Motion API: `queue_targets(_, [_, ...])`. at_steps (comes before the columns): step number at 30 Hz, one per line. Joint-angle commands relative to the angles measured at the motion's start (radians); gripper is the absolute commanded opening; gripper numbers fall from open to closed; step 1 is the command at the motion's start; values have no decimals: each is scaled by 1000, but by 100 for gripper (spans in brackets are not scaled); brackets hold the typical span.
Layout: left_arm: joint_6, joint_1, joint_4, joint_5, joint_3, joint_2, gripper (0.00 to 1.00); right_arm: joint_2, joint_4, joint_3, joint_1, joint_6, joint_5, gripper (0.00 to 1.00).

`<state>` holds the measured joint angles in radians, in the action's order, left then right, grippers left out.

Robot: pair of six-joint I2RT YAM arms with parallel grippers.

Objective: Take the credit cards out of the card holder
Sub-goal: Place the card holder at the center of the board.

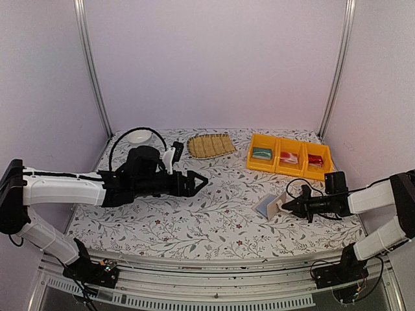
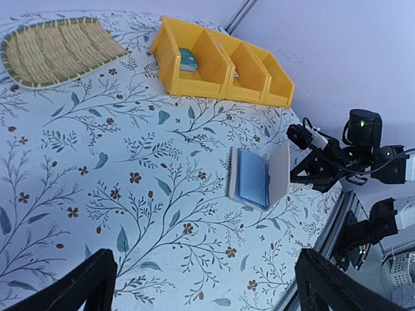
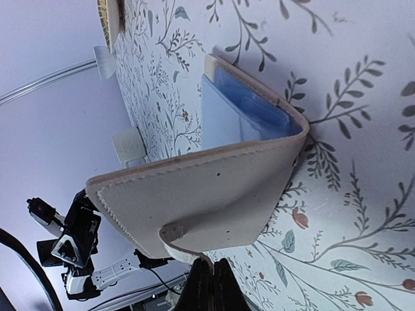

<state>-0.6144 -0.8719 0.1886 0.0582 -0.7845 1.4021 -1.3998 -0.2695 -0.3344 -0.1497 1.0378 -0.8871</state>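
The beige card holder (image 1: 271, 206) lies at the right of the table, half open. Its lower leaf rests flat and its upper flap (image 3: 214, 194) is raised. A light blue credit card (image 2: 251, 178) shows in the clear pockets inside (image 3: 240, 113); no red-pink one is visible. My right gripper (image 1: 283, 206) is shut on the thin closing tab at the flap's edge (image 3: 211, 265), holding the flap up. My left gripper (image 1: 202, 181) hovers over the table's middle, well left of the holder. Its fingers stand wide open with nothing between them (image 2: 207, 285).
A row of yellow bins (image 1: 288, 157) with small packets stands at the back right. A woven straw mat (image 1: 211, 146) lies at the back centre, a white bowl (image 1: 137, 136) at the back left. The table's front edge runs close by the holder.
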Motion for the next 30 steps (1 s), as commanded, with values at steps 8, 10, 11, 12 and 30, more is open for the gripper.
queue_targets(8, [33, 15, -12, 0, -16, 0, 98, 100, 409, -14, 101, -357, 206, 2])
queue_targets(10, [35, 16, -14, 1, -16, 0, 98, 95, 430, -17, 121, -386, 233, 2])
queue_targets(11, [35, 16, -14, 1, -16, -2, 98, 95, 440, -23, 127, -400, 249, 2])
queue_targets(12, [36, 17, -15, 1, -14, -3, 98, 95, 448, -31, 130, -415, 258, 3])
queue_targets(30, [67, 34, -62, -64, -14, -22, 98, 229, 591, -160, 293, -527, 497, 73])
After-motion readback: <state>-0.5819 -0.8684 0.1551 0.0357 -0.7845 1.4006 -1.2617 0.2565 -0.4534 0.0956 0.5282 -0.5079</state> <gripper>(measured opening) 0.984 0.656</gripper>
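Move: The right hand holds the card holder by its strap, the flap half raised; the holder's middle lies about 5 cm to the left, 2 cm ahead and 4 cm below this hand. The yellow box stands some 22 cm ahead and 4 cm to the right, the bamboo tray about 27 cm ahead and 23 cm to the left. From the left hand the holder lies roughly 20 cm right, 3 cm ahead and 17 cm below. Rightward and down goes the right hand, first about 6 cm across and 4 cm lower with the strap still pinched, laying the flap over towards the table on its right. Its fingers then open about two thirds and let go, and it carries on right another 5 cm, edging forward and slightly up, while the fingertips have tipped some 30 degrees further down. ##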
